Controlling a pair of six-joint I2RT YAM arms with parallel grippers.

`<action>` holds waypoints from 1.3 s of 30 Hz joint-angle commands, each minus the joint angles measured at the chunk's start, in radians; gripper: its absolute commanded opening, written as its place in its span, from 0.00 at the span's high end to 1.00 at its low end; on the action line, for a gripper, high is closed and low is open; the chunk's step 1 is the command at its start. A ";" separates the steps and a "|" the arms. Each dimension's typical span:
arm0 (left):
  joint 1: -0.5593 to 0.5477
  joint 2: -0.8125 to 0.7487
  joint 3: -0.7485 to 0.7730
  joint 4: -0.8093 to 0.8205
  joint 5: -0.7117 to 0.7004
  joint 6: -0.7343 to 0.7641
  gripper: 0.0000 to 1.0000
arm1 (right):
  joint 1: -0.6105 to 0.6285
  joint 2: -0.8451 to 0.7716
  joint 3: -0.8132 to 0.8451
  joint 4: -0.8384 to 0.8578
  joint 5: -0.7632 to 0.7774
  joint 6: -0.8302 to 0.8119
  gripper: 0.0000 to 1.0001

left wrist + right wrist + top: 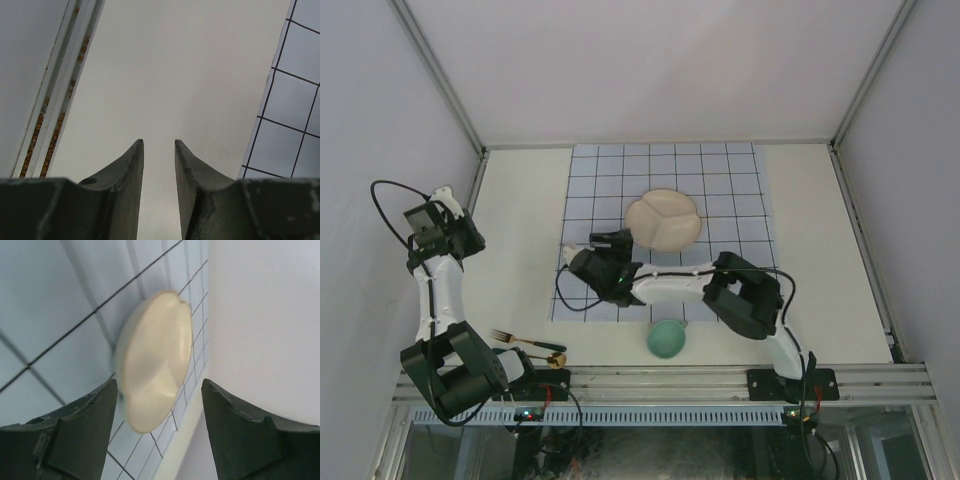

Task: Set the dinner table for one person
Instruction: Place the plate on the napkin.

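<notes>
The cream-white dinner table [520, 210] carries a pale-blue grid cloth [720, 170] with a cream divided plate [663, 220] on it. My right gripper [616, 240] reaches in from the right to the plate's near-left rim. In the right wrist view the gripper [159, 382] is open, and the plate [155, 355] lies just ahead of the fingertips, not gripped. At the table's left edge my left gripper [445, 200] hangs above bare table. In the left wrist view it [159, 142] is open with nothing between its fingers.
A green cup [666, 339] stands off the cloth near the front edge. A fork [520, 340] and a gold spoon [553, 360] lie at the front left by the left arm's base. Walls and metal rails close in the table.
</notes>
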State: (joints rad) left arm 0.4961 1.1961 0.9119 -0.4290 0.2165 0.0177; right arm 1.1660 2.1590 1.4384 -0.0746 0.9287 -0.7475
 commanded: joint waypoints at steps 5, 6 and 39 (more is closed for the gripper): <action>0.009 -0.021 -0.003 0.033 0.022 -0.007 0.64 | -0.145 -0.420 0.286 -0.401 -0.424 0.389 0.33; 0.010 -0.021 -0.003 0.033 0.023 -0.006 0.64 | -0.175 -0.452 0.304 -0.440 -0.495 0.419 0.33; 0.010 -0.004 -0.008 0.100 0.006 0.085 0.64 | -1.004 -0.192 0.344 -0.672 -1.366 0.617 0.31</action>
State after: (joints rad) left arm 0.4980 1.2251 0.9089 -0.3733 0.2314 0.0746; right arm 0.1532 1.8858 1.6299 -0.7189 -0.3389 -0.1585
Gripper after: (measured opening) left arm 0.363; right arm 0.696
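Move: The plate, already set down on the napkin and free of the fingers, lies about 7 cm ahead of the right hand, 9 cm to its right and 5 cm below. The green cup is some 21 cm back and 11 cm to the right, and the napkin's far right corner about 19 cm ahead and 28 cm to the right, both a little below. From the idle left hand the plate is about 7 cm ahead, 40 cm right and 13 cm lower. With nothing in its open fingers, the right hand rises steeply beside the plate by nearly 30 cm while the wrist rolls its left side up about 60 degrees, then swings right, high over the plate. It sinks again beyond the plate towards the napkin's far right part, edging forward to finish about 25 cm right and 11 cm ahead of its start, the wrist tipping the fingers down and turning clockwise; the fingers stay open. ##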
